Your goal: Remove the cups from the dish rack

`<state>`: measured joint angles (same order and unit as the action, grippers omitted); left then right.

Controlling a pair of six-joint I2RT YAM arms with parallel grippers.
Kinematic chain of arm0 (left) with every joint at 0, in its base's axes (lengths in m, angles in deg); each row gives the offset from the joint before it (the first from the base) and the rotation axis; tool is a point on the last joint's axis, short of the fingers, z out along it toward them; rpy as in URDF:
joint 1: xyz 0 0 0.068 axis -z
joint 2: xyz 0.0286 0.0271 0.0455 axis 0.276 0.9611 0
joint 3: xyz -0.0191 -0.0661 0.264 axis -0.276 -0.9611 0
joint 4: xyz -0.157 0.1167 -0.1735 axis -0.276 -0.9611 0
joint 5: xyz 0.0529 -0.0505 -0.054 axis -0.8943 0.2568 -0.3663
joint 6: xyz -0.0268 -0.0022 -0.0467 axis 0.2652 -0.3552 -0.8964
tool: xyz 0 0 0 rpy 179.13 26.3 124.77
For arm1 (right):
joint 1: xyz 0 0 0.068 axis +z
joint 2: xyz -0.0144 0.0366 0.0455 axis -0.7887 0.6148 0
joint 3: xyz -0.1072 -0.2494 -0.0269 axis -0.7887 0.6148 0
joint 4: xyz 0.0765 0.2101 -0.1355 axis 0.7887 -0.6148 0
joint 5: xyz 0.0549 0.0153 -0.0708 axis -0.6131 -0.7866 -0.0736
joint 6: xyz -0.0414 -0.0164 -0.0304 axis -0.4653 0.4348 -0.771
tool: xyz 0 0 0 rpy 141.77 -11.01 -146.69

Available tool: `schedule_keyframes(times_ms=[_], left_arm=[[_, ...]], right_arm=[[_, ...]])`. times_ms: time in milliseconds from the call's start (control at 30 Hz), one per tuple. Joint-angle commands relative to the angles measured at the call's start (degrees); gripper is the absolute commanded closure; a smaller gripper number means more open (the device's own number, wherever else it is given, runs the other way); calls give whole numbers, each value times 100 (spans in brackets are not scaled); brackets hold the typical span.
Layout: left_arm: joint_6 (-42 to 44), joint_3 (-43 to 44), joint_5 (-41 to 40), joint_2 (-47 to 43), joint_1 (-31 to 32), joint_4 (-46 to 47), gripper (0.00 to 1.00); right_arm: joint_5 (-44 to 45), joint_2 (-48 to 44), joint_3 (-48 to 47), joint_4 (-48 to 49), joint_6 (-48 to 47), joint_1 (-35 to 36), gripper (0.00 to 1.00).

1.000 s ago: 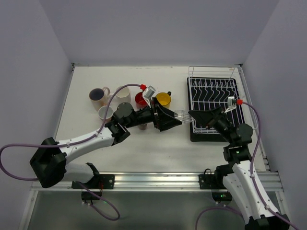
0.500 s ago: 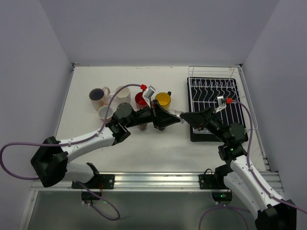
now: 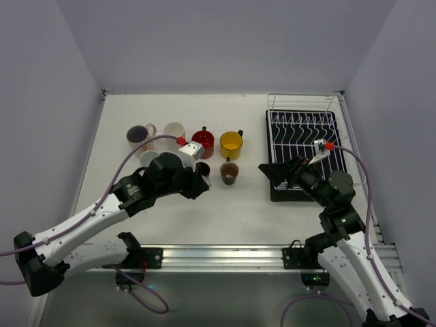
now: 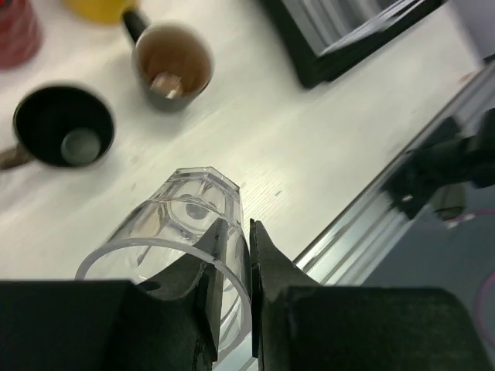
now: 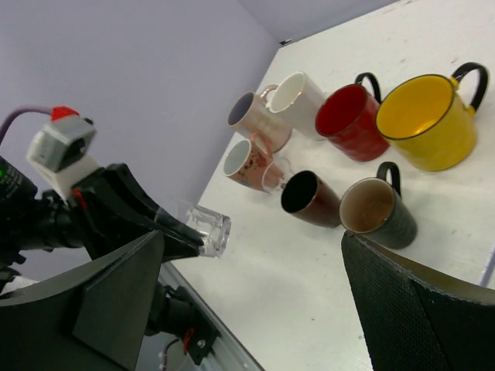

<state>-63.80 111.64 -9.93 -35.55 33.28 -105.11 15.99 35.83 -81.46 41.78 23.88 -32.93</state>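
My left gripper (image 4: 248, 251) is shut on the rim of a small clear glass (image 4: 184, 207), one finger inside it and one outside. It holds the glass tilted above the table, in front of the black cup (image 3: 203, 168). My right gripper (image 3: 276, 174) stands wide open with nothing in it, at the near left corner of the dish rack (image 3: 304, 107). The white wire rack on its black tray shows bare prongs. Across the table, the same glass (image 5: 209, 229) shows in the right wrist view. Yellow (image 3: 231, 142), red (image 3: 204, 141), white (image 3: 174, 130) and purple-lined (image 3: 139, 134) cups stand in a row.
A brown cup (image 3: 229, 172) and a patterned white cup (image 3: 150, 159) stand nearer the arms, with another small clear glass (image 5: 274, 175) by the patterned one. The metal rail (image 3: 218, 257) runs along the table's near edge. Walls close in the table on three sides.
The clear glass passed from my right gripper to my left. The left gripper shut on it and drew back to the left. The right gripper opened wide and stayed by the rack.
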Motion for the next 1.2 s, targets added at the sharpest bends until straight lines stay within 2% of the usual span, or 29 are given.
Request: schedule_keyframes(times_ms=[0, 167, 500, 600, 733, 933, 1067, 1167], left_arm=[[369, -33, -711, 297, 27, -1657, 100], [123, -349, -887, 956, 281, -1087, 100], [140, -148, -1687, 2275, 677, -620, 99], [158, -165, -1837, 2433, 695, -594, 95], [193, -226, -2004, 2478, 713, -594, 78], [272, -279, -2092, 2469, 713, -558, 59], [325, -279, -2092, 2425, 713, -532, 55], [333, -218, -2162, 2145, 713, -523, 48]], right_arm=[[474, -71, -423, -1069, -700, 2, 1], [789, -273, -687, -1614, -1026, 2, 1], [1063, -203, -1099, -2080, -1491, 2, 1], [1081, -203, -1214, -2125, -1553, 2, 1], [1054, -150, -1302, -2133, -1571, 2, 1], [993, -36, -1346, -2081, -1501, 2, 1], [1028, -27, -1416, -2045, -1483, -6, 1], [1072, -106, -1338, -1967, -1431, 2, 1]])
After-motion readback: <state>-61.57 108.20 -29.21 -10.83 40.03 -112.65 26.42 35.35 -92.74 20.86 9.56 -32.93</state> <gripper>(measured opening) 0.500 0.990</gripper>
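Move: Below the left hand, which already holds the clear glass, the free patch of table it will go to lies about 23 cm down and 3 cm to the left, neither ahead nor back. The dark cup stands some 9 cm ahead and 6 cm left of the hand, the brown cup 9 cm ahead and 4 cm right, the red mug 20 cm ahead and 5 cm left. From the empty right hand that patch is about 19 cm left, 3 cm back and 28 cm down. Lowering the glass fast onto the bare table on the robot's side of the dark cup, the left hand drops some 17 cm, edging left early, and swings its fingers nearly 40 degrees from slanting right to more steeply down. It then stays there and opens about halfway, letting go of the glass wall. The empty right hand shifts about 4 cm right, towards the rack, turning slightly clockwise, fingers still wide open. ##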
